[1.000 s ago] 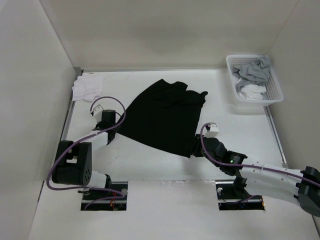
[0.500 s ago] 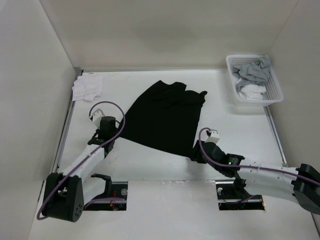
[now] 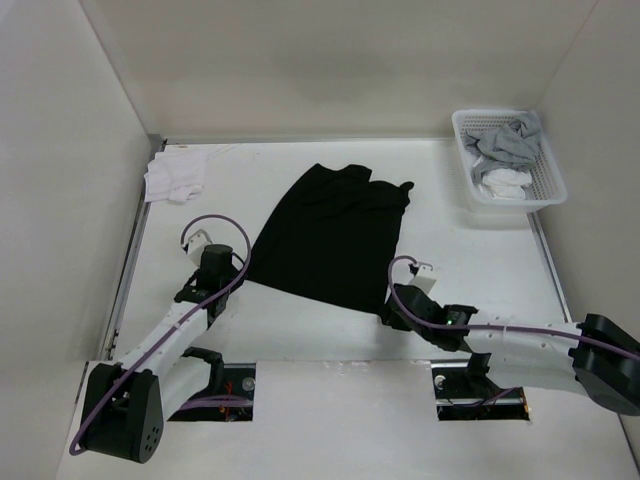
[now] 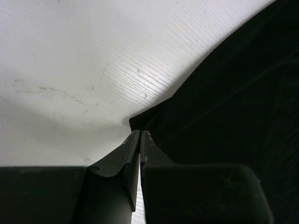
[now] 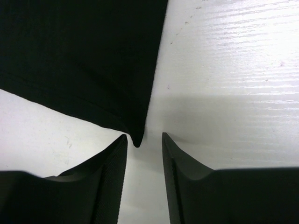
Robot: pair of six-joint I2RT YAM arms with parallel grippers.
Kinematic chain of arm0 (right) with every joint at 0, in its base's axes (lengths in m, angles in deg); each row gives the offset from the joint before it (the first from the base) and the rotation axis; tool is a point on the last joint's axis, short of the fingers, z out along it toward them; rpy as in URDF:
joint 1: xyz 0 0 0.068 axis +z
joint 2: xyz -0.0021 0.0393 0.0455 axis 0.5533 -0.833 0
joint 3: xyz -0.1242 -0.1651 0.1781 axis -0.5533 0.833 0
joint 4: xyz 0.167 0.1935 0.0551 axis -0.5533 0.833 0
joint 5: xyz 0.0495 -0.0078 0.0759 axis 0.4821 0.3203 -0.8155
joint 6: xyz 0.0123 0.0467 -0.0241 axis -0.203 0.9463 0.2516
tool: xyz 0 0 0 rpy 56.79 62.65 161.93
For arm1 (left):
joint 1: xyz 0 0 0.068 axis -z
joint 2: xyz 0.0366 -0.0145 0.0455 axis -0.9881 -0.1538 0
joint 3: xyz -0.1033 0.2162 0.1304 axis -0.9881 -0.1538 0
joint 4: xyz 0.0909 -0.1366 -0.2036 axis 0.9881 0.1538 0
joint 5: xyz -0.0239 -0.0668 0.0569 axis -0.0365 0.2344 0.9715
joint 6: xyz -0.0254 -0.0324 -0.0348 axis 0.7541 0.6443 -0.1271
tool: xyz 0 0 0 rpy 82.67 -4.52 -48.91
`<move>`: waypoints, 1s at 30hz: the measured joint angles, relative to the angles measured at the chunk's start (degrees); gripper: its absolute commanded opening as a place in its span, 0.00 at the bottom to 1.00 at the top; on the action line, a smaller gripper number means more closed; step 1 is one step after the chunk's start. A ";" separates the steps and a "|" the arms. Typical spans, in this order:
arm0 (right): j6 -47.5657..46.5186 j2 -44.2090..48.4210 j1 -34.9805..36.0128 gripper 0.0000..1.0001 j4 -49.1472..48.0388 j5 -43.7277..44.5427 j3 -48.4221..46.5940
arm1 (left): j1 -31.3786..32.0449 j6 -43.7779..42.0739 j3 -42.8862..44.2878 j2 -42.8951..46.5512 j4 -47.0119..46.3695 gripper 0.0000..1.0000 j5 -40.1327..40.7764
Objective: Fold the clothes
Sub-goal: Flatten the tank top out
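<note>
The clothes are one black T-shirt [image 3: 335,235], lying spread and slightly creased in the middle of the white table. My left gripper [image 3: 236,270] is at its near-left corner. In the left wrist view, that gripper [image 4: 140,132] is shut, and its tips pinch the very corner of the black fabric [image 4: 233,102]. My right gripper [image 3: 386,312] is low at the near-right corner. In the right wrist view it [image 5: 144,135] stands open, and the pointed corner of the shirt [image 5: 79,56] reaches just between its fingertips without being pinched.
A white plastic basket [image 3: 555,186] holding grey and white garments stands at the back right. A crumpled white cloth [image 3: 175,178] lies at the back left by the side wall. Walls enclose the table on three sides.
My left gripper has closed on the shirt's near-left corner, and it has moved slightly up and nearer. My right gripper has slid nearer and left along the near-right corner, and the shirt has shifted slightly.
</note>
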 measured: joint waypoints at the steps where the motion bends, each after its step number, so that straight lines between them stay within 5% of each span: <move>1: 0.04 -0.37 0.00 0.38 -0.07 -0.13 -0.20 | 0.00 0.00 -0.02 0.11 -0.02 0.02 -0.07; 7: 0.26 -2.36 -0.35 0.28 -2.34 -1.60 -0.50 | -0.02 0.00 -0.13 0.28 -0.31 0.02 -0.63; 13: -0.02 -3.43 -0.76 0.02 -3.67 -1.92 -0.50 | 0.00 0.00 -0.15 0.44 -0.37 0.02 -1.03; 18: -3.89 0.26 -0.35 0.00 -1.18 1.86 -2.75 | 0.04 0.00 1.36 4.94 2.01 0.01 -1.66; 30: -32.06 21.55 2.91 0.00 8.57 21.05 -45.29 | 1.51 -0.39 39.56 20.72 5.84 0.01 -0.90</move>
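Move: The left fingers already hold the tank top's near left corner. The near right corner lies roughly 1 cm ahead, 1 cm left and 1 cm below the open right fingers, and about 10 cm back and 31 cm right of the left hand. The tank top's middle is some 17 cm ahead and 11 cm left of the right hand; the basket stands about 33 cm ahead and 25 cm right of it. The left hand waits low with its hold on the near left corner while the right slides about 1 cm left and shuts its fingers, pinching the near right corner. Then both swing fast straight up together, each some 40 cm, drawing the tank top off the table as the fingers tip up from slanting down by about 50 degrees, the right hand also drifting about 6 cm to its right and a little forward. ##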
